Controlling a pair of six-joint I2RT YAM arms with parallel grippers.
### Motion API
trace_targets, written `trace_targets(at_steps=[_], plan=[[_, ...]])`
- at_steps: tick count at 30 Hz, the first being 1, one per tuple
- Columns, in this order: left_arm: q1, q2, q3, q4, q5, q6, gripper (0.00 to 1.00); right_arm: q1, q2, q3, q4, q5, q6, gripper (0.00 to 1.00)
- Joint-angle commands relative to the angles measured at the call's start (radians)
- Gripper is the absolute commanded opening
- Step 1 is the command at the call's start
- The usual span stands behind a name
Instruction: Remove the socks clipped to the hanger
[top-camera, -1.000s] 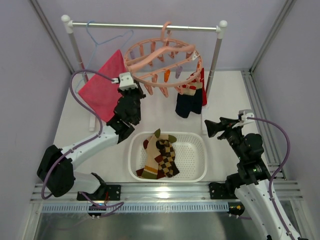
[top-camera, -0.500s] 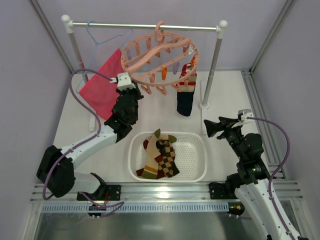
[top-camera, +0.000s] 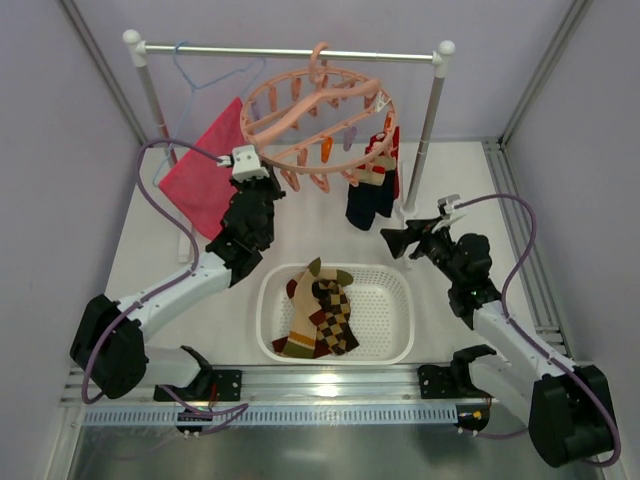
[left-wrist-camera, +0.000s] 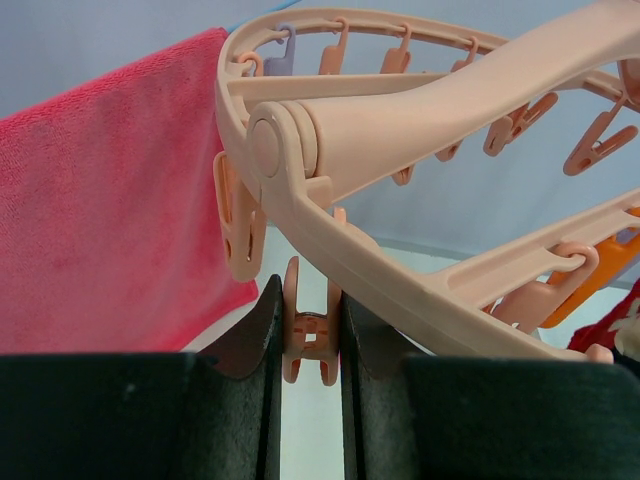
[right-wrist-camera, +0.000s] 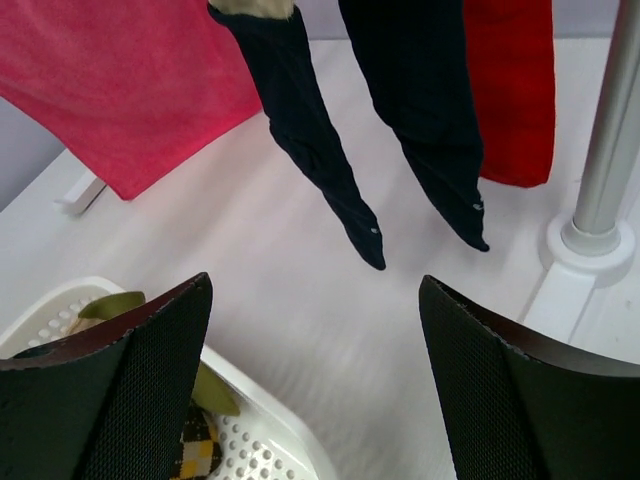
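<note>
The salmon-pink ring hanger hangs by its hook from the rail. My left gripper is at its left rim, shut on one dangling clip that sits pinched between the black fingers. Two navy socks and a red sock hang clipped at the ring's right side. In the right wrist view the navy socks dangle just ahead of my right gripper, which is open with nothing in it. Argyle and striped socks lie in the basket.
A white perforated basket stands between the arms; its corner lies under the right gripper. A pink-red cloth and a light-blue wire hanger hang at the rail's left. The rack's right post stands beside the socks.
My right arm has reached forward and left to just below the hanging socks. The ring has tipped and the socks have swung. The left gripper has stayed on the clip.
</note>
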Motion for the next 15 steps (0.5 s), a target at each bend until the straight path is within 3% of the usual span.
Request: trace_targets(at_steps=[1,15], plan=[[0.01,-0.029,-0.001,0.003,-0.005,-0.001,0.04,0.004,0.1,0.109,0.245,-0.083,-0.032,0.84],[0.013,-0.04,0.004,-0.022,0.019,-0.001,0.03,0.002,0.514,0.301,0.53,-0.234,0.011,0.84]])
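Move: The nearer dark-blue sock, clipped to the ring hanger, hangs about 10 cm ahead of the right hand and 6 cm to its left, its middle some 3 cm higher. The second dark-blue sock is about 14 cm ahead and 1 cm left of that hand; the basket's middle lies 16 cm back, 12 cm left and 18 cm below. From the left hand, the nearer sock is about 5 cm ahead, 16 cm right and 9 cm lower. The nearer dark-blue sock is what the right hand closes in on: open-fingered, it reaches about 7 cm forward and 5 cm left, rising some 3 cm mostly early on, while turning roughly 10 degrees counter-clockwise and tipping slightly upward. The left hand stays put, still pinching an empty clip at the ring's left rim to steady the hanger. ##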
